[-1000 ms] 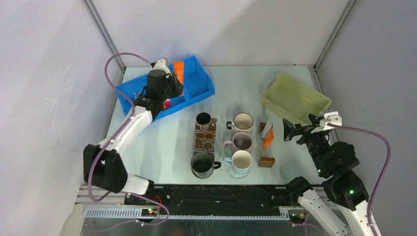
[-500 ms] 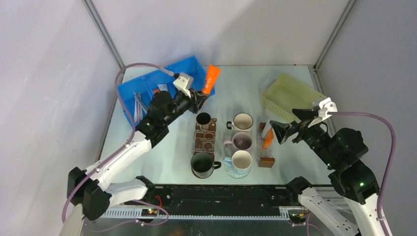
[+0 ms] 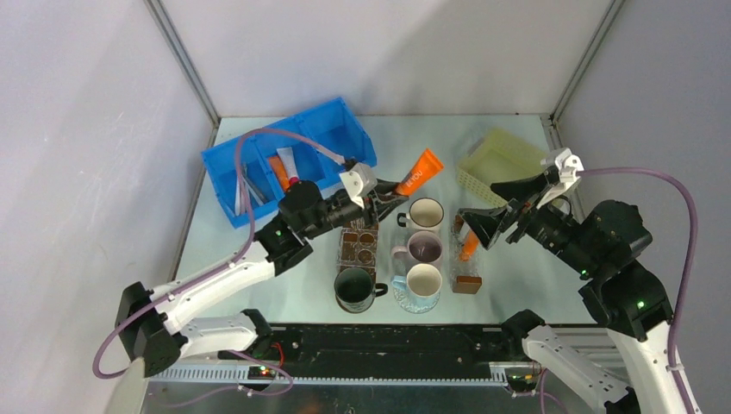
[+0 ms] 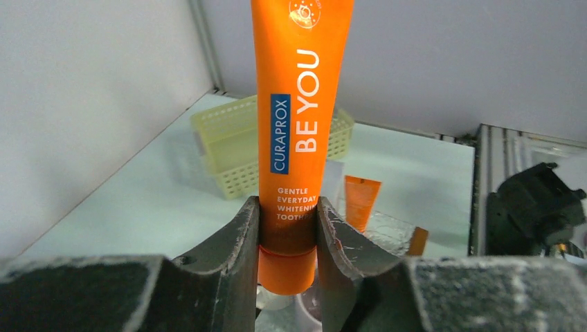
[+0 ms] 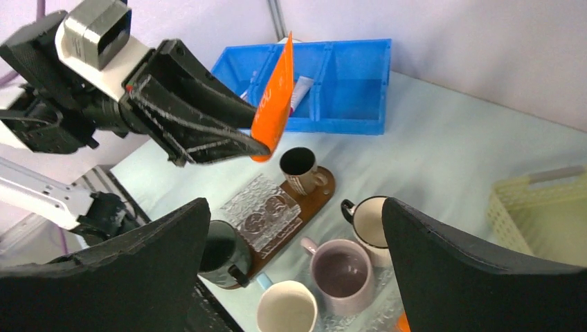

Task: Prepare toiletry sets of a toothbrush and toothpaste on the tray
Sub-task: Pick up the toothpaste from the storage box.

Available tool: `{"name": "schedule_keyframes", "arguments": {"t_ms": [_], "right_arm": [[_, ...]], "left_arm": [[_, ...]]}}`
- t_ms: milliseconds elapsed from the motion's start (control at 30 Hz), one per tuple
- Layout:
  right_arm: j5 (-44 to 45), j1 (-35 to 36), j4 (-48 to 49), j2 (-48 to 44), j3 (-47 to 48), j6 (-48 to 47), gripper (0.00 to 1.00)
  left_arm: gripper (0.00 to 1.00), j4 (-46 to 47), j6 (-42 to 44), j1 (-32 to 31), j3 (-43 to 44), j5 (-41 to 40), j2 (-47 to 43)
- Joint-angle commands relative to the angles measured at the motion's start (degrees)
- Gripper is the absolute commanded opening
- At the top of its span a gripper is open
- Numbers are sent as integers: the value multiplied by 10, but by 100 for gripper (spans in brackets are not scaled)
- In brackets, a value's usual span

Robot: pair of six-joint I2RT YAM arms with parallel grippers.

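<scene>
My left gripper is shut on an orange toothpaste tube, holding it near its cap in the air above the mugs. The left wrist view shows the tube upright between the closed fingers. My right gripper is open and empty, hovering over the right side of the mugs, apart from the tube. More toothpaste tubes and grey toothbrushes lie in the blue bin. The brown tray holds a clear box and dark mugs.
A white mug, a pink mug and a blue-handled mug stand in a column. A dark mug sits on the tray. A clear box with an orange tube stands right of the mugs. A yellow basket is at the back right.
My left arm has lifted the orange tube out of the blue bin and carried it right, over the mugs. My right gripper has swung left towards the mugs, still open.
</scene>
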Motion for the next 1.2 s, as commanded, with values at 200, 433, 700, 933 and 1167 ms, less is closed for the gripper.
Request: {"name": "schedule_keyframes", "arguments": {"t_ms": [200,433,700,933,1167], "right_arm": [[-23,-5,67,34,27,87,91],[-11,-8,78,48,25,105,82],[-13,-9,96,47,2,122,60],[-18,-10,95,44,-13,122,34],[-2,-10,60,28,-17,104,0]], "left_arm": [[0,76,43,-76,31,26,27],[0,90,47,-103,42,26,43],[0,103,44,-115,50,23,55],[0,110,42,-121,54,21,65],[17,104,42,-122,48,4,71]]}}
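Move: The left hand already pinches the orange toothpaste near its cap; the open right gripper is about 15 cm to its right, 7 cm back and 7 cm higher. From the left hand the white mug lies 8 cm right, 2 cm ahead, the pink mug 9 cm right, 6 cm back, both 22 cm below. From the right hand the tube's middle is 8 cm ahead, 12 cm left, 3 cm lower. The left hand keeps its pinch near the cap and carries the orange toothpaste about 9 cm back and to the right towards the right gripper, quickly at first and then easing off, turning about 15 degrees clockwise with its height nearly unchanged. The right hand edges some 3 cm forward and left to the tube's free flat end, rolling slightly so its left side rises, and as both hands slow its wide-open fingers close almost fully and pinch that end. ##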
